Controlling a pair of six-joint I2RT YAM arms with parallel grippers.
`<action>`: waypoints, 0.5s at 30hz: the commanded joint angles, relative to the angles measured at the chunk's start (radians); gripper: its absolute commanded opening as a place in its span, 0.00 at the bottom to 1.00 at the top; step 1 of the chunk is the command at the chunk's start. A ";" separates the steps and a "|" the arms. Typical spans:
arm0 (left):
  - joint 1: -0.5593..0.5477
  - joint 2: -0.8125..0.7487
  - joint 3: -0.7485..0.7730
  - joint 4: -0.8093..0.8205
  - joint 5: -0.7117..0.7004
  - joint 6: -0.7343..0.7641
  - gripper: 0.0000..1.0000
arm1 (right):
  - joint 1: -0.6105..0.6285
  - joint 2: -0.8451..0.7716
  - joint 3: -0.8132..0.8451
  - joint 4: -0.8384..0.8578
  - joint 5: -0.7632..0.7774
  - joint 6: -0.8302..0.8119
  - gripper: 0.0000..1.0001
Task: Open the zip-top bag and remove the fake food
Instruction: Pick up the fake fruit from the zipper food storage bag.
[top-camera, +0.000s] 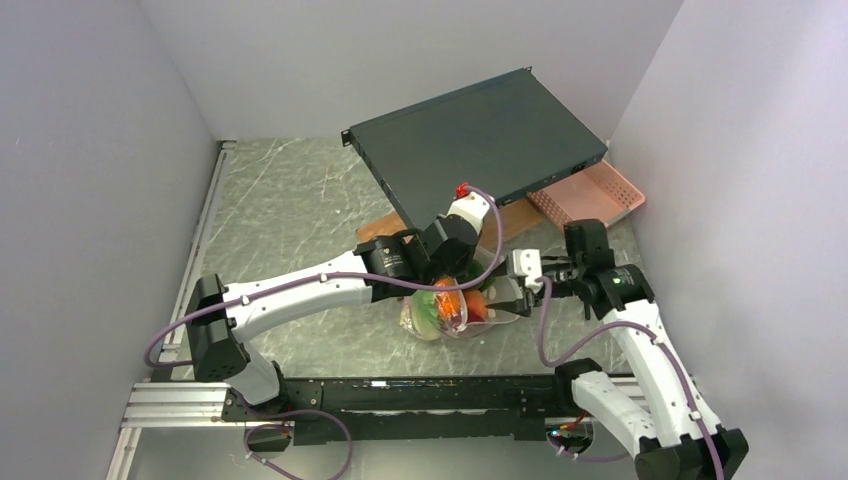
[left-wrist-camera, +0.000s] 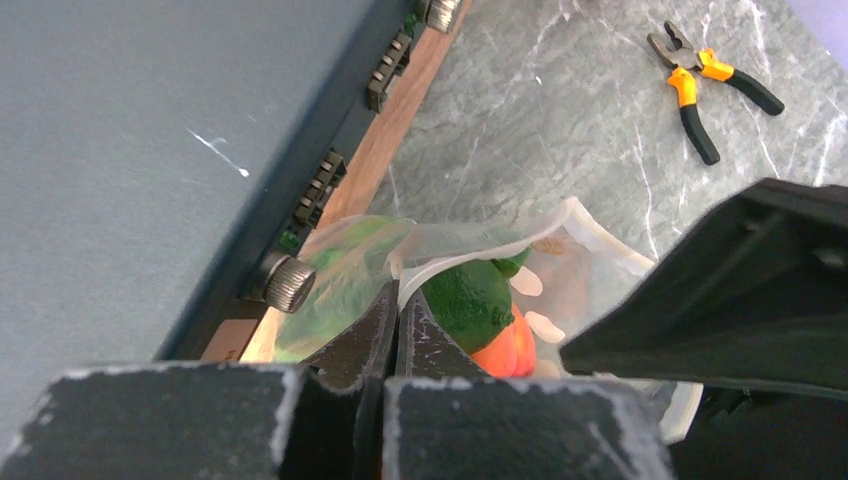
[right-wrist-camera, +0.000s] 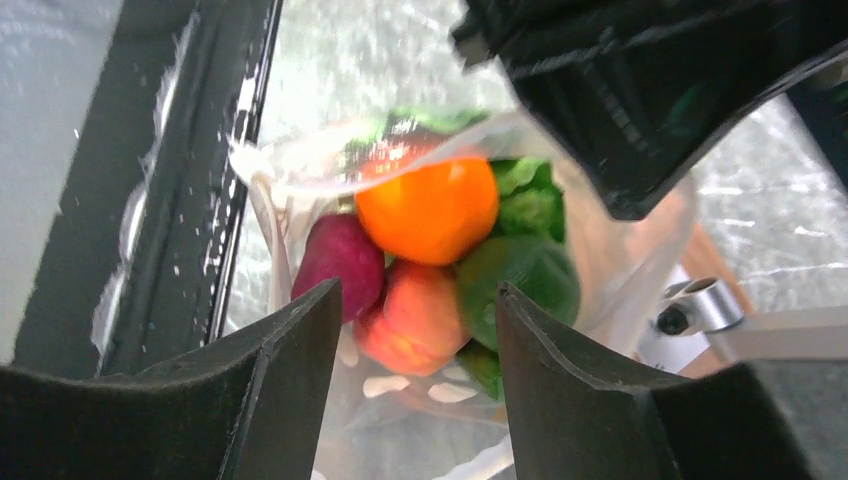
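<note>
The zip-top bag (top-camera: 425, 322) hangs just above the table's middle, clear and floppy. My left gripper (top-camera: 447, 288) is shut on it; in the left wrist view that gripper (left-wrist-camera: 398, 300) pinches the bag's white rim (left-wrist-camera: 455, 262). Fake food fills the bag (right-wrist-camera: 600, 240): an orange ball (right-wrist-camera: 430, 210), a magenta piece (right-wrist-camera: 340, 255), a peach-coloured piece (right-wrist-camera: 415, 320) and green pieces (right-wrist-camera: 520, 275). My right gripper (top-camera: 505, 298) stands at the bag's right side. In its wrist view the right gripper (right-wrist-camera: 415, 300) is open, jaws either side of the peach-coloured piece and the plastic.
A dark flat box (top-camera: 480, 135) lies tilted across the back, on a wooden board (top-camera: 520, 222). A pink lattice basket (top-camera: 595, 195) stands at the back right. Orange-handled pliers (left-wrist-camera: 700, 85) lie on the marble table (left-wrist-camera: 560, 120). Walls close in on three sides.
</note>
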 joint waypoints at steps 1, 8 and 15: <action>0.007 -0.054 -0.021 0.079 0.045 -0.020 0.00 | 0.057 0.022 -0.069 0.121 0.117 -0.171 0.59; 0.009 -0.083 -0.062 0.114 0.087 -0.009 0.00 | 0.116 0.094 -0.115 0.364 0.281 -0.203 0.74; 0.017 -0.097 -0.088 0.152 0.132 0.005 0.00 | 0.162 0.153 -0.130 0.419 0.355 -0.330 0.82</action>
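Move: The dark green fruit in the open bag lies about 5 cm ahead of the right hand, 7 cm to its left and 8 cm lower. At about the same depth, the peach-red fruit is level ahead and 6 cm left, the orange 1 cm ahead and 11 cm left, and the purple vegetable 4 cm back and 6 cm left. From the left hand, still pinching the bag's rim, the green fruit is about 4 cm right, 2 cm back and 6 cm down. With the left fingers keeping their pinch on the rim, the right hand dips into the bag's mouth towards the green fruit, sinking first and then reaching forward, about 6 cm each way. Its fingers tip further down and roll some 20 degrees, forward side rising, and spread wider; the far finger seems to press the rim outward. ##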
